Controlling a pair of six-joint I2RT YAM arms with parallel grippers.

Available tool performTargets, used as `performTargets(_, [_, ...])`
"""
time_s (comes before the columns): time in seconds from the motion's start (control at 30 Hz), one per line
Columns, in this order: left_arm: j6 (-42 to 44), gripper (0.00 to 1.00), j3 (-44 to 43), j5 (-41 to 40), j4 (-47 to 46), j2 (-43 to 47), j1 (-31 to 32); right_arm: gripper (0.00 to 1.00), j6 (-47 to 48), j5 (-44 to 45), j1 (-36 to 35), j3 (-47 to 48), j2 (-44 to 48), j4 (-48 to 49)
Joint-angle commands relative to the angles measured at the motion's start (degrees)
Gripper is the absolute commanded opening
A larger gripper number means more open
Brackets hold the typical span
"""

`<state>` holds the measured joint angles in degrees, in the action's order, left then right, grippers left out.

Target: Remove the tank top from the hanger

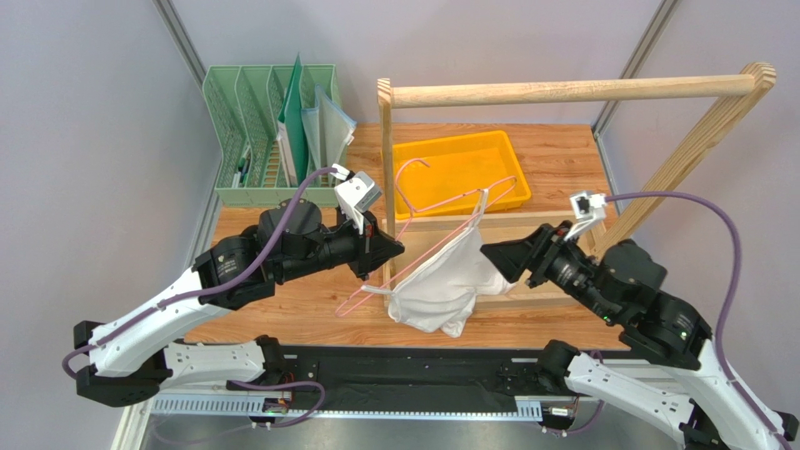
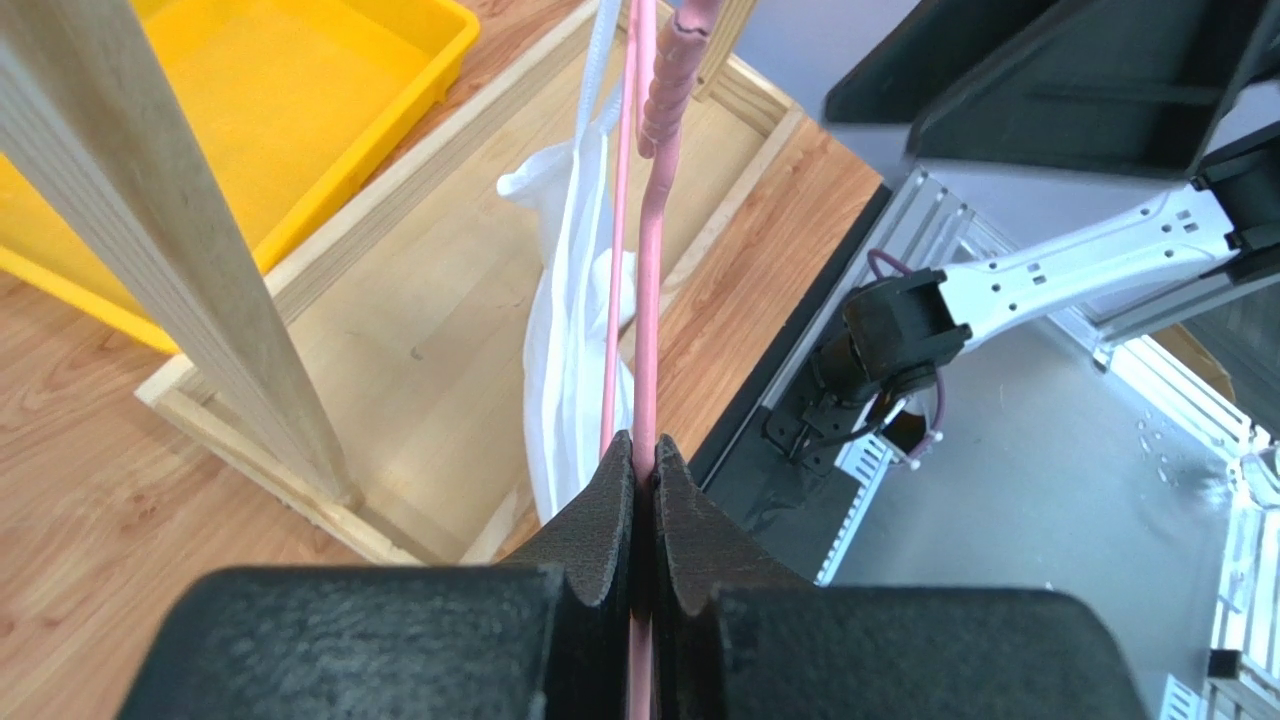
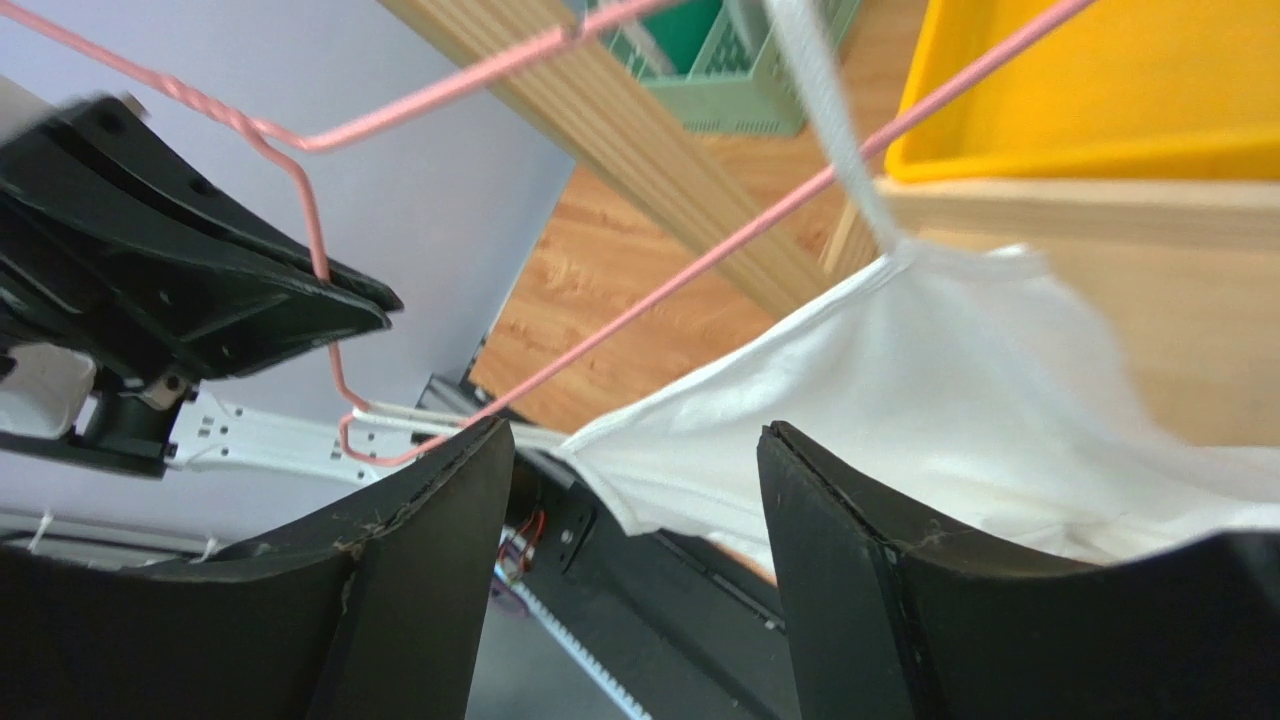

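The pink wire hanger (image 1: 451,202) is held tilted in the air in front of the wooden frame. My left gripper (image 1: 388,249) is shut on its wire just below the hook's twisted neck, the pads (image 2: 613,503) pinching it. The white tank top (image 1: 439,281) hangs crumpled from the hanger, one strap running up over the wire near the hanger's upper right end. My right gripper (image 1: 490,259) is open at the garment's right side. In the right wrist view the fabric (image 3: 932,375) lies just beyond the spread fingers (image 3: 451,495), with nothing between them.
A yellow tray (image 1: 460,169) sits behind the wooden rail frame (image 1: 563,91), whose upright (image 2: 166,255) stands close to my left gripper. A green file rack (image 1: 272,131) stands at the back left. The frame's low wooden base (image 1: 526,220) lies under the garment.
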<state>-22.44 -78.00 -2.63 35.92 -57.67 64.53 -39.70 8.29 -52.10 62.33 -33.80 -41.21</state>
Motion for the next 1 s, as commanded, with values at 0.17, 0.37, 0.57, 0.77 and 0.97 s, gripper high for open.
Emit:
performTargets(0.17, [0.03, 0.00, 2.67, 2.28, 0.64, 3.53, 0.07, 0.54, 11.40, 12.00, -0.29, 4.47, -3.98, 2.18])
performTargets(0.37, [-0.59, 0.00, 4.78, 2.28, 0.64, 5.81, 0.07, 0.48, 15.09, 16.58, -0.20, 5.97, -9.61, 5.35])
performTargets(0.57, [-1.12, 0.00, 6.19, 3.42, 0.73, 7.13, 0.07, 0.44, 15.18, 15.44, -0.29, 5.09, -11.81, 8.25])
performTargets(0.77, [-1.64, 0.00, 7.07, 4.13, 0.82, 7.83, 0.07, 0.36, 15.01, 16.05, -0.29, 3.24, -12.34, 10.10])
performTargets(0.97, [-1.73, 0.00, 7.77, 4.04, 0.90, 8.80, 0.07, 0.25, 14.13, 15.26, -0.29, 2.36, -12.96, 10.27])
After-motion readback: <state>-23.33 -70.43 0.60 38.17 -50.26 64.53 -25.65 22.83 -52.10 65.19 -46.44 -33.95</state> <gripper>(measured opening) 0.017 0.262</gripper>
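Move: I already hold the hanger in my left hand. My right hand, open and empty, is after the right shoulder strap, which lies about 9 cm straight ahead of it and 3 cm higher. The hanger's right end is some 12 cm ahead, 3 cm to the right and 3 cm up. The tank top's body hangs roughly 11 cm to the left, 3 cm farther out and 10 cm lower. From my left hand that strap is about 17 cm right, 10 cm ahead, level. I swing my right hand a little right and up, then forward about 7 cm and back left to the strap, dipping as it goes, rolling its left side down some 15 degrees and turning a bit clockwise. The fingers close most of the way around the strap, keeping a small gap. My left hand keeps its grip on the hanger and eases it down, left and back, about 4–5 cm in all. ##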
